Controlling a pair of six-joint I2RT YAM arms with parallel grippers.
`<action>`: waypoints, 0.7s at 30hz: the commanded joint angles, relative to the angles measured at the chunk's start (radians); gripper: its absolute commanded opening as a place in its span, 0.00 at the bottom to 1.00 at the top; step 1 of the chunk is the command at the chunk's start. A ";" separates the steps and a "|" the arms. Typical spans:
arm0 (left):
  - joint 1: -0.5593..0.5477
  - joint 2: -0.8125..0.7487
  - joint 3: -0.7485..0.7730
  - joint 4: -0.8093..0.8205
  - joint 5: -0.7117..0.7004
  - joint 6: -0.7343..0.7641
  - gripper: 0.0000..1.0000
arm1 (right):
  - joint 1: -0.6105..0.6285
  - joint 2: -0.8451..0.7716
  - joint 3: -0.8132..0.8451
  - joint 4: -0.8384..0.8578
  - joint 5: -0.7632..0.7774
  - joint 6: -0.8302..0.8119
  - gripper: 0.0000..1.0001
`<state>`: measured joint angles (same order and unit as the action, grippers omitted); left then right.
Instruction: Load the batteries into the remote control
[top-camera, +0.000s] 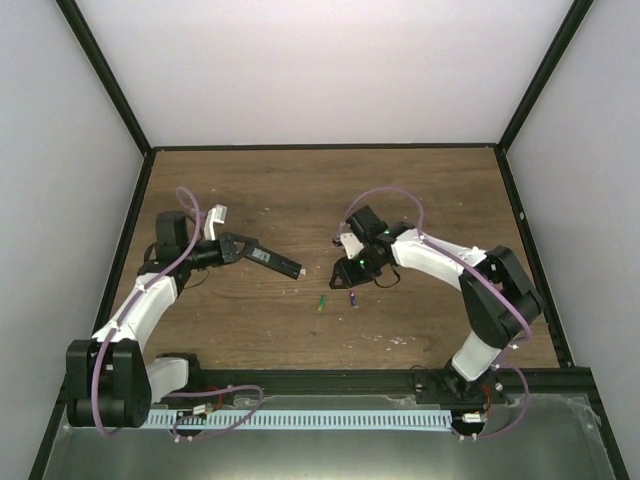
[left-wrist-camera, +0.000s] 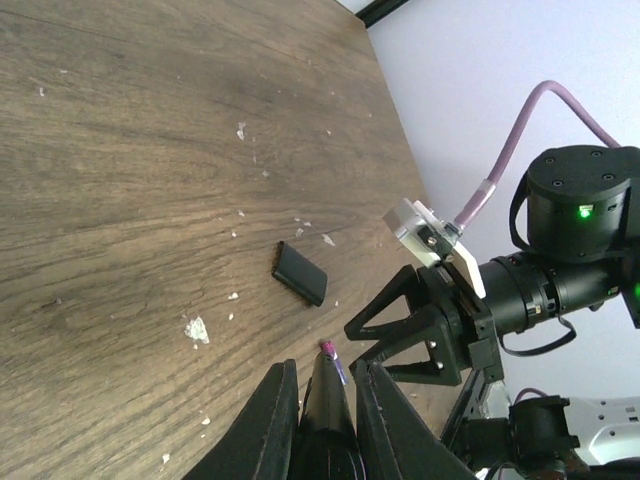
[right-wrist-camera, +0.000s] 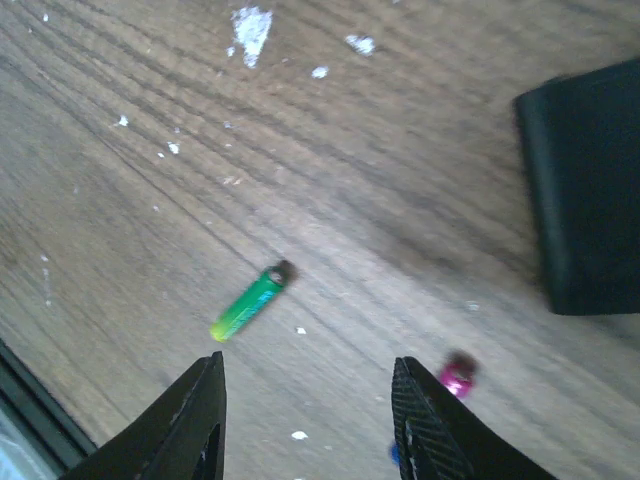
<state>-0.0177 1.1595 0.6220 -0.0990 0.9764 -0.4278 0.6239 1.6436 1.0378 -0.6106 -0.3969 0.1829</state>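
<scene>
The remote control (top-camera: 272, 259), a slim black bar, is held level above the table with my left gripper (top-camera: 237, 248) shut on its near end; in the left wrist view it sticks out between the fingers (left-wrist-camera: 268, 425). The green battery (top-camera: 320, 303) and the purple battery (top-camera: 353, 299) lie on the wood between the arms. My right gripper (top-camera: 351, 270) hovers just above them, open and empty. In the right wrist view the green battery (right-wrist-camera: 250, 303) lies ahead of the left finger, and the purple battery (right-wrist-camera: 458, 375) is partly hidden behind the right finger (right-wrist-camera: 425, 425).
A small black cover piece (right-wrist-camera: 585, 190) lies flat on the wood near the right gripper, also seen as the cover piece (left-wrist-camera: 300, 273) from the left wrist. White crumbs (left-wrist-camera: 196, 328) speckle the table. Black frame rails (top-camera: 330, 147) border it.
</scene>
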 joint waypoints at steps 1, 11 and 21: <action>-0.002 -0.032 -0.027 -0.021 -0.006 0.027 0.00 | 0.060 0.052 0.080 -0.054 -0.033 0.155 0.38; -0.002 -0.096 -0.034 -0.043 -0.008 0.034 0.00 | 0.130 0.143 0.128 -0.110 0.056 0.221 0.38; -0.002 -0.118 -0.031 -0.059 0.002 0.031 0.00 | 0.204 0.270 0.282 -0.190 0.113 0.230 0.38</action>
<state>-0.0174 1.0622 0.5846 -0.1520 0.9695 -0.4118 0.7937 1.8652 1.2507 -0.7372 -0.3275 0.4049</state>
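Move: The green battery lies on the table about 6 cm to the right gripper's left, 2 cm back and 4 cm below. The purple battery is some 8 cm to the right of the green one and about 1 cm farther out. The small black battery cover lies roughly 7 cm ahead of the right gripper, 3 cm to its right. From the left gripper, the green battery is about 18 cm right, 7 cm back and 15 cm down. Bring the right gripper about 5 cm left and 2 cm back towards the green battery, sinking some 3 cm midway, then carry on left while easing slightly forward again. Tilt the wrist some 10 degrees so the fingertips swing back and point more steeply down; leave the fingers partly open. With the left gripper, keep hold of the remote and draw it back just under 2 cm. ##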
